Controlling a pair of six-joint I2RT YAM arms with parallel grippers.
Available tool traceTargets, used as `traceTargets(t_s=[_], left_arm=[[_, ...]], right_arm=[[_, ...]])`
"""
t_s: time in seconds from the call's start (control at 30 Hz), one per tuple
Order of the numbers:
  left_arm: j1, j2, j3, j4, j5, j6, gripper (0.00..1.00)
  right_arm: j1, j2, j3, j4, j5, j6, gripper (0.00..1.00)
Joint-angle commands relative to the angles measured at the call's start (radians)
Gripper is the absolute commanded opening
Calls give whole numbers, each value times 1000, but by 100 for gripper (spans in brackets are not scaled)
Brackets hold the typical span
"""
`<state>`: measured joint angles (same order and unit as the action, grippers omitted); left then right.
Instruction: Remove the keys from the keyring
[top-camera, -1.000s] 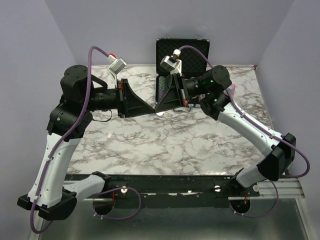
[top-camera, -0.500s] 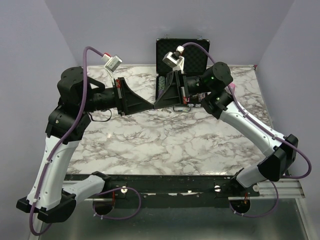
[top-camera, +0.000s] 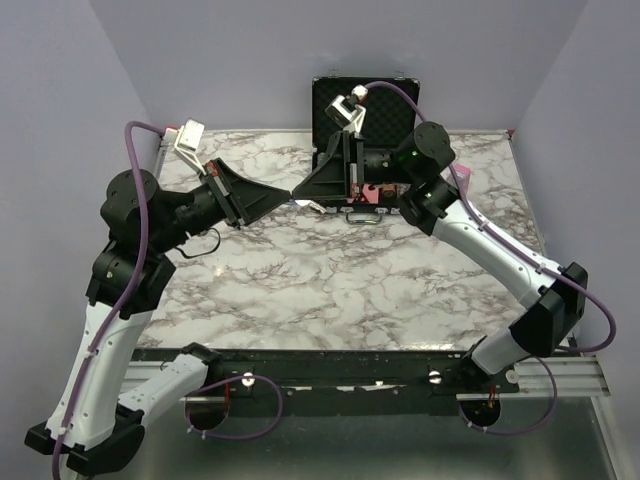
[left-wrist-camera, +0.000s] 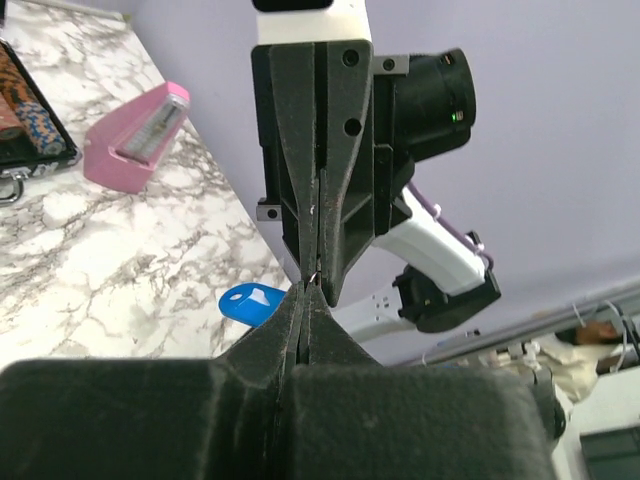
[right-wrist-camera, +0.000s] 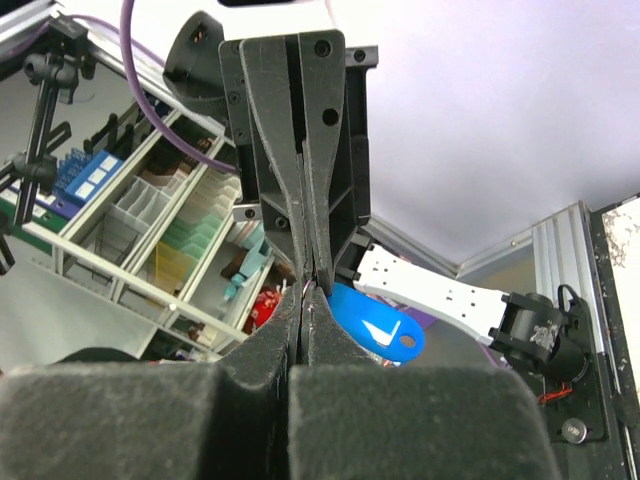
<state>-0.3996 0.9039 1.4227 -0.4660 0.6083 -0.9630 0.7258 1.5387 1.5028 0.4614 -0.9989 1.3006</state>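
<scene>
My left gripper (top-camera: 288, 192) and right gripper (top-camera: 300, 191) meet tip to tip in the air above the back of the marble table (top-camera: 330, 280). Both are shut. In the left wrist view my own tips (left-wrist-camera: 308, 290) touch the right gripper's (left-wrist-camera: 318, 262) closed fingers, with a thin silver glint of the keyring (left-wrist-camera: 313, 278) pinched between them. The blue oval key (left-wrist-camera: 250, 303) sticks out sideways just beside the tips. In the right wrist view the same key (right-wrist-camera: 375, 325) juts right of my closed tips (right-wrist-camera: 310, 296). Most of the ring is hidden by the fingers.
A black case (top-camera: 385, 112) stands open at the table's back edge, behind the right gripper; its corner (left-wrist-camera: 30, 130) shows in the left wrist view. A pink wedge-shaped object (left-wrist-camera: 135, 150) lies near the right back edge (top-camera: 463, 176).
The left gripper closed its jaws at the meeting point. Both arms moved toward the back of the table, staying tip to tip; the left arm swung back to the left.
</scene>
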Motion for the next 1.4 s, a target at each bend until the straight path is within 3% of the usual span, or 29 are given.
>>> traceTargets(t_s=[0.0,0.33,0.73,0.83,0.87,1.0,1.1,1.2,1.37], left_arm=[[-5,-49,-25,75,-122,-80,0],[-7,-92,-39,83,-249,-118,0],[-8,-131,7,-63,-472,-100,0],[-8,-131,2,-53,-460,-86,0],[-8,-128,5,-46,-446,-74,4],[-8,-115,54,-53,-392,27,45],[-4,-91,125,-100,-334,153,59],[15,-48,208,-166,-221,263,61],[79,29,265,-188,149,305,62]], right_arm=[[9,27,40,3,86,-12,1],[41,83,86,14,151,-9,1],[72,130,128,-13,213,-24,1],[73,133,129,-9,210,-24,1],[73,135,128,-7,204,-23,1],[75,123,122,-13,160,-35,1],[75,101,120,-44,117,-61,1],[73,93,128,-59,51,-70,1],[73,83,149,-73,-49,-67,1]])
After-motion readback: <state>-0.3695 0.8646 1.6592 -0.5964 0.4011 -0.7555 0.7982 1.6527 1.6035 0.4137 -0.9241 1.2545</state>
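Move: The keyring is at the meeting fingertips: about 1 cm to the right of the left hand point and right at the right hand point, level with both. From the left hand, the blue tag hangs some 4 cm below and 1 cm to the right, the silver keys about 3 cm below and 3 cm to the right. The open poker case lies on the table roughly 25 cm ahead, 15 cm to the right and 44 cm below the left hand. Carry both grippers together to the left and somewhat forward, about 5 cm, still shut at the ring, while the left wrist turns some 20 degrees counter-clockwise. Then open the left fingers wide, let go, and draw the left hand up and back from the ring; keep the right fingers shut on the ring, easing slightly back and down. ##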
